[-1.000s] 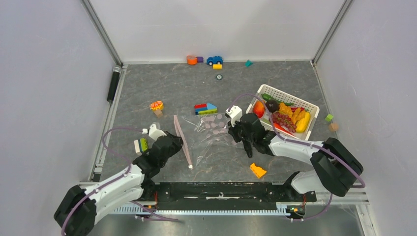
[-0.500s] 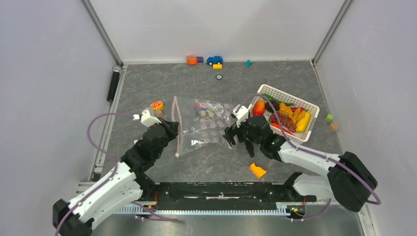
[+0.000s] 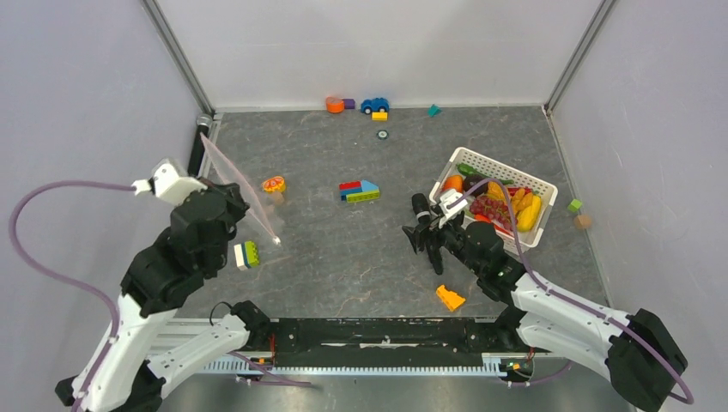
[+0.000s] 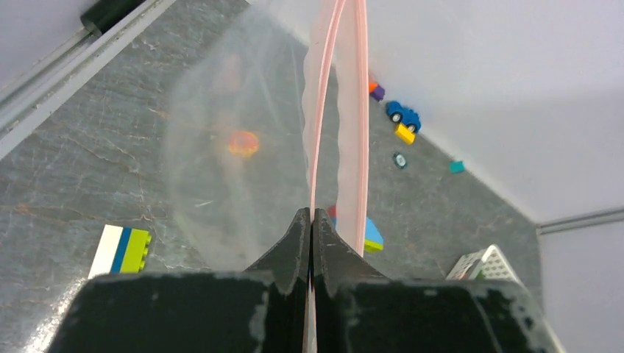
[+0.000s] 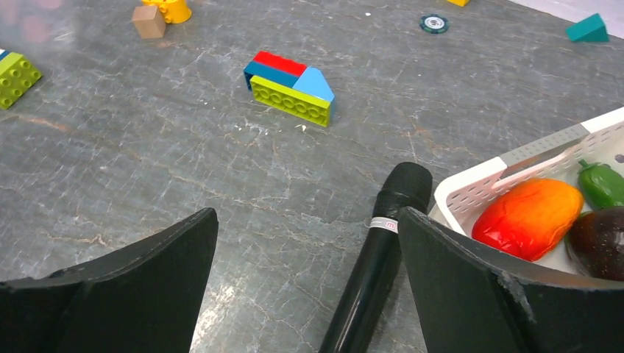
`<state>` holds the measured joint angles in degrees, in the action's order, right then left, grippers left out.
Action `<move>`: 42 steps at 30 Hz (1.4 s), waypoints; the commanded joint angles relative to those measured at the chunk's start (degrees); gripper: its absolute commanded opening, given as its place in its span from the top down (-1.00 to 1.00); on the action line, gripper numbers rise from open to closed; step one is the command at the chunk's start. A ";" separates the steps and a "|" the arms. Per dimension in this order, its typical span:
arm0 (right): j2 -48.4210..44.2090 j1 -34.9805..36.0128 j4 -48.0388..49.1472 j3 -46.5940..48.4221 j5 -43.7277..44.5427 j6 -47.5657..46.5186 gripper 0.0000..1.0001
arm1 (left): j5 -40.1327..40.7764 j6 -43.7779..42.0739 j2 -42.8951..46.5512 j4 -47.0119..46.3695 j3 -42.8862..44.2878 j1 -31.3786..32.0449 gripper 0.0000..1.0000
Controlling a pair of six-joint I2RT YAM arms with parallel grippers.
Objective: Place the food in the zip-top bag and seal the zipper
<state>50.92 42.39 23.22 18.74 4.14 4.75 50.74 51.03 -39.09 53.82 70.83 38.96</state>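
Observation:
The zip-top bag point(image 3: 232, 167) hangs in the air at the left, clear and floppy. My left gripper point(image 3: 227, 199) is raised and shut on its mouth edge. In the left wrist view the jaws point(image 4: 310, 213) pinch the pink zipper point(image 4: 360, 110), and the bag point(image 4: 235, 169) stretches away from them. The food lies in the white basket point(image 3: 515, 172): an orange-red fruit point(image 5: 528, 218), a green pepper point(image 5: 602, 184) and a dark purple piece point(image 5: 600, 243). My right gripper point(image 3: 427, 240) stands open and empty just left of the basket, low over the table point(image 5: 307, 217).
A black marker-like cylinder point(image 5: 379, 250) lies by my right finger, against the basket. Stacked bricks point(image 3: 359, 190) sit mid-table, an orange wedge point(image 3: 449, 298) near the front, a white-green brick point(image 3: 245, 254) and an orange-red round piece point(image 3: 274, 184) at the left. Small toys point(image 3: 374, 106) line the back wall.
The left arm has lifted the bag off the table, up and to the left. The right gripper has opened, let go of the bag and drawn back toward the basket.

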 commanded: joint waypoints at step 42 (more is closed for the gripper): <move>28.73 1.45 18.46 12.58 -10.49 22.06 -0.96 | -51.58 -13.55 -30.95 -42.37 -20.30 2.17 0.96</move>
<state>77.45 42.89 40.64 28.84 -8.34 25.82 -1.80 40.34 -74.78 15.62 51.31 40.75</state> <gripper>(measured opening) 0.979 0.034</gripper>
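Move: The open right gripper, where the bag is to be taken, waits some 38 cm to the right of the left hand, about 4 cm farther out and 20 cm lower. The toy blocks stand about 16 cm ahead, 25 cm right and 34 cm below. From the right hand, the bag's mouth lies about 38 cm left, 4 cm back and 20 cm up. The microphone is almost straight beneath it, 14 cm down; the food basket is 18 cm right and 9 cm ahead. Keep the left fingers shut on the bag's mouth strip and swing the bag about 25 cm right and 21 cm down towards the right gripper, going out some 9 cm first and easing part of that back, while turning clockwise about 50 degrees and tipping down. Hold the right jaws wide and, after a short pause, bring them about 9 cm left to meet the strip, rolling and tipping down slightly. ##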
